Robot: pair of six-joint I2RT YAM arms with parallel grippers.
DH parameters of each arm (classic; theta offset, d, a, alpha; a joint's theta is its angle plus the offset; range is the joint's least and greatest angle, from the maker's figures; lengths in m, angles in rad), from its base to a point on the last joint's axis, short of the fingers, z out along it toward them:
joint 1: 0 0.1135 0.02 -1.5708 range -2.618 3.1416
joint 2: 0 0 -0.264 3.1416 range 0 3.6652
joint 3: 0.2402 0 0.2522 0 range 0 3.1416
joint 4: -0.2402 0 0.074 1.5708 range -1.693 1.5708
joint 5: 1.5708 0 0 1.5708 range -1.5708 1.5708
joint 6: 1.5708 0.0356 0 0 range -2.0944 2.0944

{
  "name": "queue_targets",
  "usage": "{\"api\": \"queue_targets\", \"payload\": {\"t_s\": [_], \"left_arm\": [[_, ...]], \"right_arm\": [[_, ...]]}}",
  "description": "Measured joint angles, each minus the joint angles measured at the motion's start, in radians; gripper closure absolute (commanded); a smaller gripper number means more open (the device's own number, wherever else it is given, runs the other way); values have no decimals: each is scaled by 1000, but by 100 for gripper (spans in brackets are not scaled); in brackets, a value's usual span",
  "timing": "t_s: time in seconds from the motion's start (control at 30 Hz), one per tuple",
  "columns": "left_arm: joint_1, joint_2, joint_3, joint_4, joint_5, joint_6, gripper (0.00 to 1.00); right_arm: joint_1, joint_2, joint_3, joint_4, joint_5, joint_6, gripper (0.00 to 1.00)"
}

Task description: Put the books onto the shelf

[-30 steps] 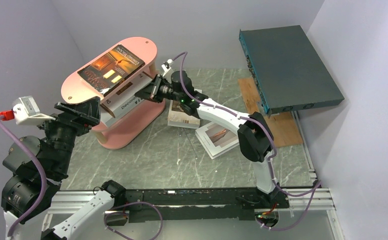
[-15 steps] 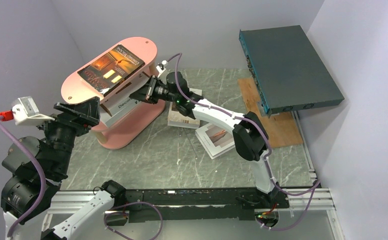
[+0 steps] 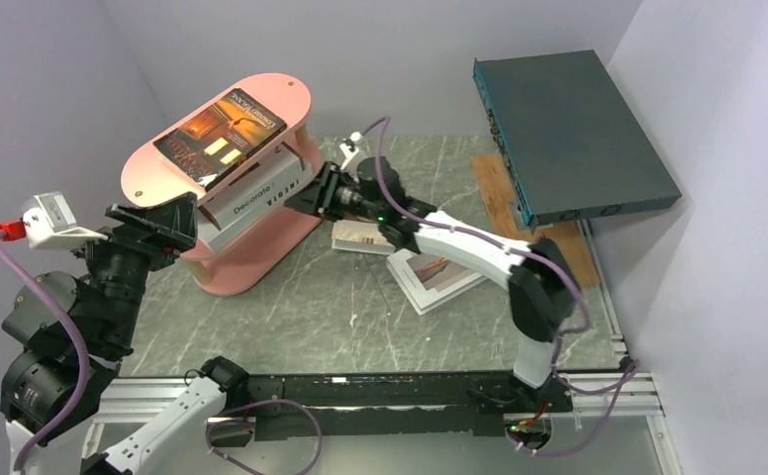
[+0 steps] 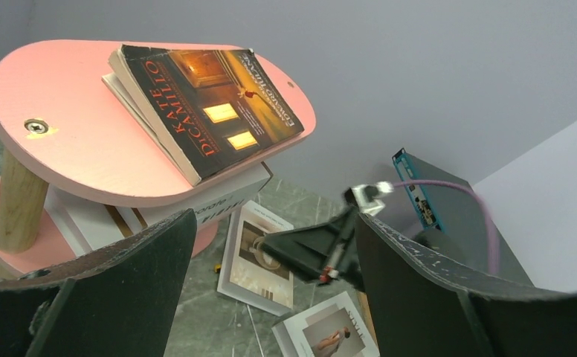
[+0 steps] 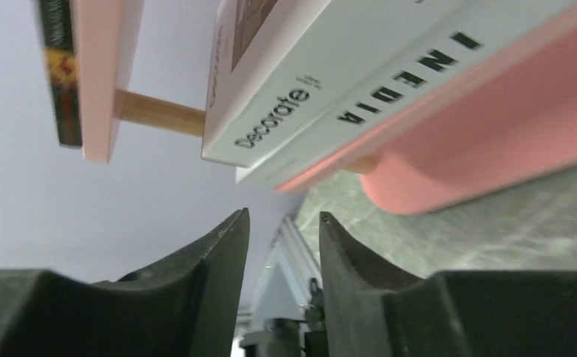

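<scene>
The salmon-pink shelf (image 3: 261, 252) stands at the left of the table. A glossy orange-brown book (image 3: 220, 134) lies on its top tier. Two white books, "Decorate" (image 3: 251, 191) over "Inedia" (image 5: 419, 67), lie stacked on the tier below. Two more white books lie on the table: one with a cup photo (image 3: 360, 237) and one marked "Style" (image 3: 437, 275). My right gripper (image 3: 313, 195) hangs just right of the shelf, open and holding nothing (image 5: 283, 216). My left gripper (image 3: 177, 223) is raised at the shelf's near left end, open and empty (image 4: 274, 219).
A large dark teal flat box (image 3: 573, 134) leans at the back right over a brown wooden board (image 3: 548, 252). Purple walls close in the left, back and right. Marbled grey table (image 3: 340, 317) shows in front of the shelf.
My right gripper has stopped pushing the "Decorate" book, opened and drawn back to the right. The book now sits deeper on the middle tier. The left arm has not moved.
</scene>
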Motion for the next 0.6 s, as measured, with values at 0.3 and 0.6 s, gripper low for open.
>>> {"api": "queue_targets", "payload": {"t_s": [0.3,0.6], "left_arm": [[0,158,116,-79,170,89,13],[-106,410,10,-112,260,205,15]], "right_arm": [[-47,-419,-314,-237,367,-308,24],[-143,-586,-573,-485,570,-464,26]]}}
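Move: Down to the right hand's right, about 34 cm over, 3 cm ahead and 27 cm below, lies the Style book. The coffee-cup book lies some 18 cm ahead and 16 cm right, just as low; the shelved Decorate book is about 13 cm left, 4 cm ahead, slightly lower. From the left hand the coffee-cup book lies roughly 32 cm ahead, 23 cm right and 46 cm down, Decorate 18 cm ahead, 4 cm left and 22 cm down. Swinging away from the shelved Decorate book, the already clear right hand sweeps about 26 cm right, then dips a net 12 cm towards the Style book, turning clockwise and tipping its fingers down as they open wide. The left hand, still open, goes right, down and forward past the shelf towards the coffee-cup book, some 18 cm in all, its fingers tilting down and rightward. ##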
